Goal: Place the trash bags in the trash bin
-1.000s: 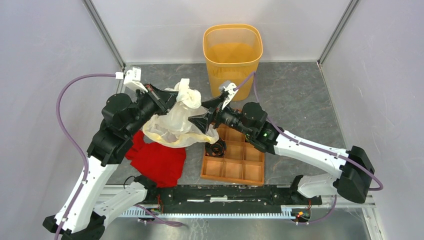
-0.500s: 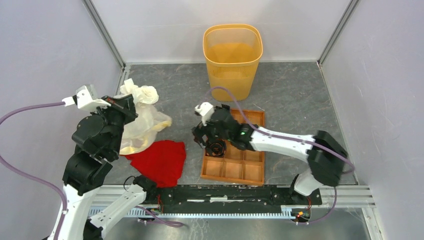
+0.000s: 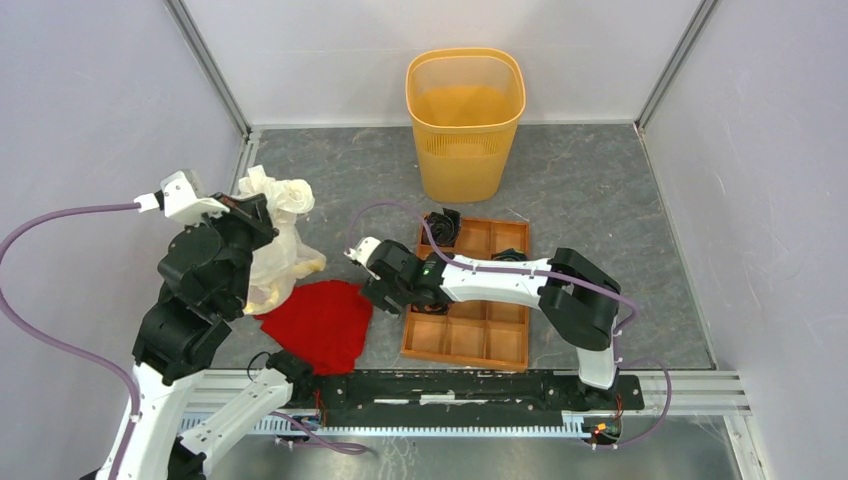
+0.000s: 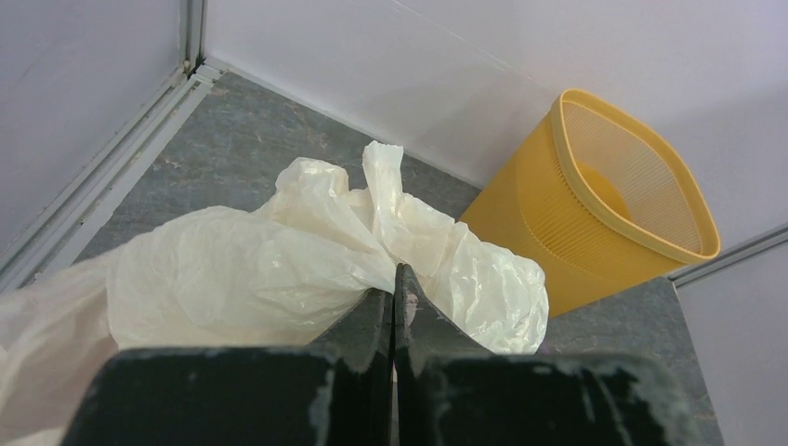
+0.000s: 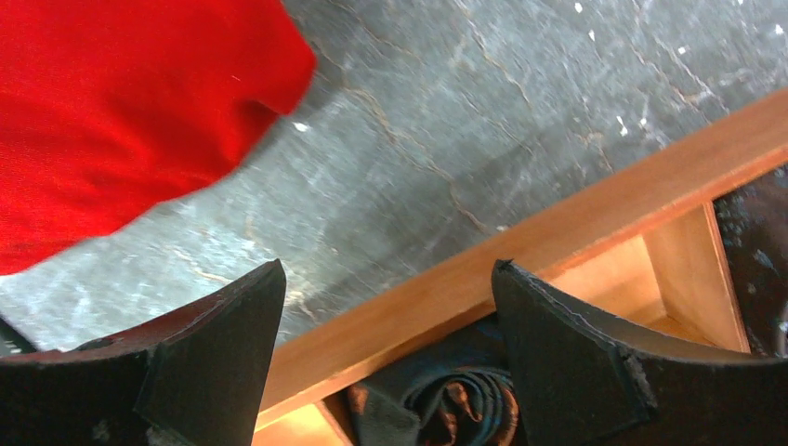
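The cream-white trash bag (image 3: 278,228) hangs crumpled at the far left, above the floor. My left gripper (image 3: 262,207) is shut on a fold of it. In the left wrist view the fingers (image 4: 394,283) are pressed together on the film (image 4: 279,260). The orange-yellow trash bin (image 3: 465,115) stands upright at the back centre, apart from the bag, and also shows in the left wrist view (image 4: 595,204). My right gripper (image 3: 388,292) is open and empty, low over the left edge of the tray (image 5: 558,232); its own point in the right wrist view (image 5: 388,279) lies between widely spread fingers.
A red cloth (image 3: 320,320) lies on the grey floor near the front left and shows in the right wrist view (image 5: 111,111). The orange-brown compartment tray (image 3: 470,335) holds dark rolled items (image 3: 440,225), one right under my right gripper (image 5: 446,400). Walls enclose the floor.
The right gripper moved away from the bag and dropped back to the tray's left edge. The left arm swung the bag from the middle to the far left.
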Robot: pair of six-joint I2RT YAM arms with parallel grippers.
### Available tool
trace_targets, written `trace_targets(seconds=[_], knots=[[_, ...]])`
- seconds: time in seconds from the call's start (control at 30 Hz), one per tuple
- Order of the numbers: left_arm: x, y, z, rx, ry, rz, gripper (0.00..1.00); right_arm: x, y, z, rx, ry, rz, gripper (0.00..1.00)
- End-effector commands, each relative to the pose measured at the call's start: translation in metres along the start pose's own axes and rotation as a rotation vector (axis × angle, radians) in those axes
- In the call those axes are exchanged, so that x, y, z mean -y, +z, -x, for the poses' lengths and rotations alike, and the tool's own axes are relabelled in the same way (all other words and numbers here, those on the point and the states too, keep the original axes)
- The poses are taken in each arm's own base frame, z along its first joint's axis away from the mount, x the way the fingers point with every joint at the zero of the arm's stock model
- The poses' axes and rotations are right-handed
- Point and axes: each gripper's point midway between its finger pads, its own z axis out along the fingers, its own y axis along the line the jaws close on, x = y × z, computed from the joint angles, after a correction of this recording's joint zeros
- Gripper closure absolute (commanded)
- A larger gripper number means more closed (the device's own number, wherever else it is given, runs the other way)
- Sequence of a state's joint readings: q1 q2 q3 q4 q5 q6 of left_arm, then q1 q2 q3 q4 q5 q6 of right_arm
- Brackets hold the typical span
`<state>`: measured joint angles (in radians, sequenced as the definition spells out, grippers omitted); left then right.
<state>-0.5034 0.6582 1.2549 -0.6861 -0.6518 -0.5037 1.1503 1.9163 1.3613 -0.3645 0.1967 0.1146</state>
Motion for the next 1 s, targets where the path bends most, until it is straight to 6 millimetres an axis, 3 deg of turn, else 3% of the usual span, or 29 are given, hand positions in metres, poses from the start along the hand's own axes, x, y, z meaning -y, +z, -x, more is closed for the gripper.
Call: trace_targets(seconds=[0.0,0.27,0.53,0.7,0.87,0.97], knots=[[-0.002,0.004,-0.003,0.007,0.032,0.006,0.98,0.022,-0.007,-0.018,-0.034,-0.01,-0.101,0.11],[0.005,0.005,-0.007,-0.015,0.026,-0.022,0.98,0.052,-0.007,-0.041,-0.087,0.001,-0.219,0.1],[0.016,0.008,-0.016,-0.052,0.013,-0.064,0.98,0.112,-0.031,-0.088,-0.12,0.08,-0.358,0.09],[0.038,0.014,-0.033,-0.131,0.031,-0.15,0.98,0.146,-0.049,-0.113,-0.114,0.151,-0.42,0.09],[0.063,0.02,-0.049,-0.21,0.034,-0.237,0.98,0.169,-0.065,-0.11,-0.076,0.189,-0.462,0.07],[0.079,0.025,-0.06,-0.258,0.029,-0.29,0.98,0.173,-0.075,-0.091,-0.03,0.202,-0.463,0.08]])
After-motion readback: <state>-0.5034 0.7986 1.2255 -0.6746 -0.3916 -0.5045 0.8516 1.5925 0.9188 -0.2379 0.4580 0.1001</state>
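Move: About 14 cm to the right hand's right and level with it lies the middle of the wooden tray, its left wall right by the open fingers. A dark rolled cloth in the tray is 7 cm to the right, level; the red cloth is 16 cm left and 5 cm back. For the left hand, holding the trash bag, the bin is some 28 cm ahead, 31 cm right and 24 cm below. Pushing on the tray's left wall with its wide-open fingers down low, the right hand sweeps about 19 cm right and 8 cm forward, slowly at first, turning some 25 degrees clockwise. The left hand keeps its shut grip on the trash bag, sinks slightly, then swings some 7 cm right, down and a little forward towards the bin, also turning clockwise. ##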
